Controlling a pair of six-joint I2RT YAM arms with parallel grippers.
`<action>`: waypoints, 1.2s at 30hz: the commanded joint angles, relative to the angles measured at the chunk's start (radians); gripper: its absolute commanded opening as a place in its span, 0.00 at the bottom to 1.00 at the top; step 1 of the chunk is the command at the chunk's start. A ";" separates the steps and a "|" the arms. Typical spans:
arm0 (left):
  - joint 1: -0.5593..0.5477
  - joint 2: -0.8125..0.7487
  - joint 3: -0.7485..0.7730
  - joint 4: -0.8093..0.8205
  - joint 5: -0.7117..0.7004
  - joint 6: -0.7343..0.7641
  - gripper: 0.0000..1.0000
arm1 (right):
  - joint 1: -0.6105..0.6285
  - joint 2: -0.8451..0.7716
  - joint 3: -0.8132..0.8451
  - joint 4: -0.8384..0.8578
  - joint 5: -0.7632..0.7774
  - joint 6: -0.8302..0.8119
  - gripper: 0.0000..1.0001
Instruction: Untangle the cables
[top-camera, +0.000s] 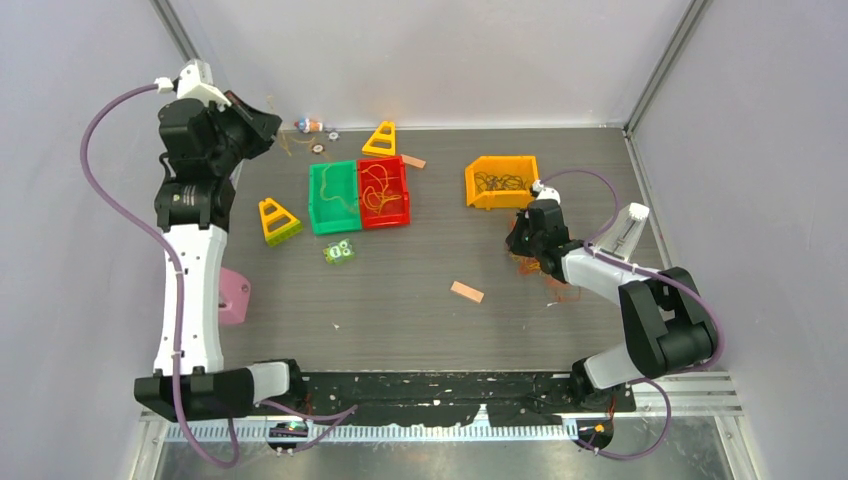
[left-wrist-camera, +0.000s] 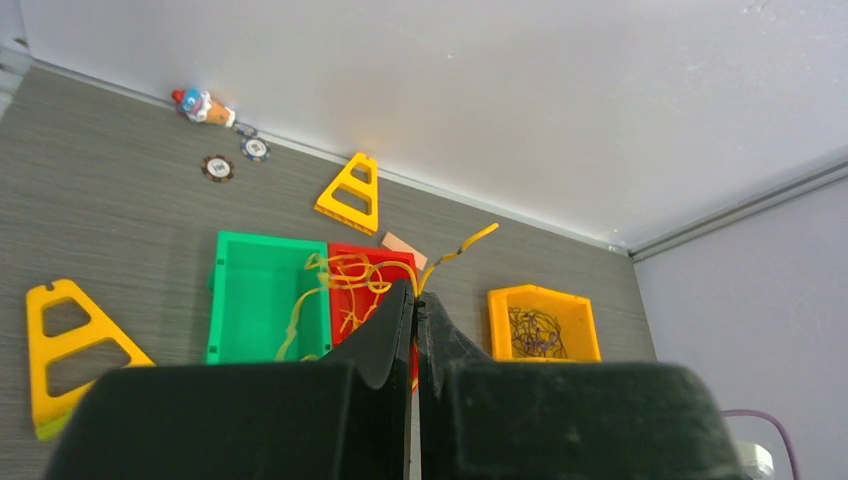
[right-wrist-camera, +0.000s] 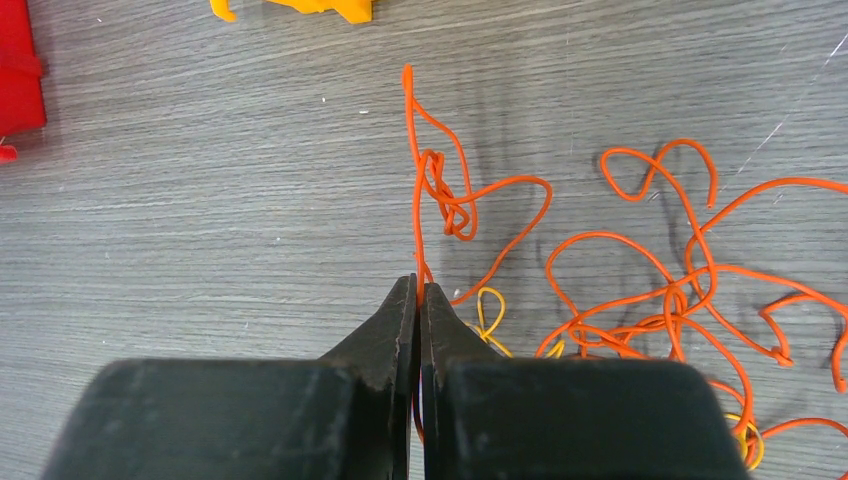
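Observation:
My left gripper (left-wrist-camera: 415, 290) is raised at the far left (top-camera: 268, 125) and shut on a thin yellow cable (left-wrist-camera: 340, 272). That cable loops down over the red bin (top-camera: 384, 224) and the green bin (top-camera: 330, 190), and its short end (left-wrist-camera: 470, 241) sticks out past the fingertips. Low over the table at the right, my right gripper (right-wrist-camera: 419, 285) (top-camera: 520, 245) is shut on an orange cable (right-wrist-camera: 450, 200) with a knot just ahead of the tips. More orange loops (right-wrist-camera: 680, 290) and a small yellow loop (right-wrist-camera: 490, 310) lie beside it. Dark cables (top-camera: 500, 182) fill the orange bin (top-camera: 505, 160).
Two yellow triangle pieces (top-camera: 279, 220) (top-camera: 381, 139) stand near the bins. A small green block (top-camera: 340, 252) and a pink strip (top-camera: 466, 291) lie mid-table. A pink object (top-camera: 235, 296) sits by the left arm. A small toy (top-camera: 310, 125) and chips (left-wrist-camera: 217, 167) lie along the back wall.

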 joint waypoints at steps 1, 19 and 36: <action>-0.020 0.012 0.047 0.034 0.059 -0.028 0.00 | 0.002 -0.034 -0.001 0.045 -0.005 0.009 0.05; -0.157 0.200 0.083 0.095 0.110 -0.046 0.00 | 0.001 -0.054 -0.005 0.044 0.012 0.007 0.05; -0.212 0.267 0.006 0.102 0.076 0.060 0.00 | 0.001 -0.055 -0.005 0.041 0.016 0.008 0.05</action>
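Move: The left hand, holding a yellow cable high up, has the red box about 9 cm ahead, 17 cm to its right and some 40 cm below. The green box is roughly 8 cm ahead and 5 cm right, equally low; the upper yellow block is about 22 cm ahead and 14 cm right. From the right hand, which holds an orange cable, the red box lies some 10 cm ahead, 27 cm left and 4 cm lower. The left hand carries its pinched yellow cable right about 10 cm, also forward and down, towards the red box. ##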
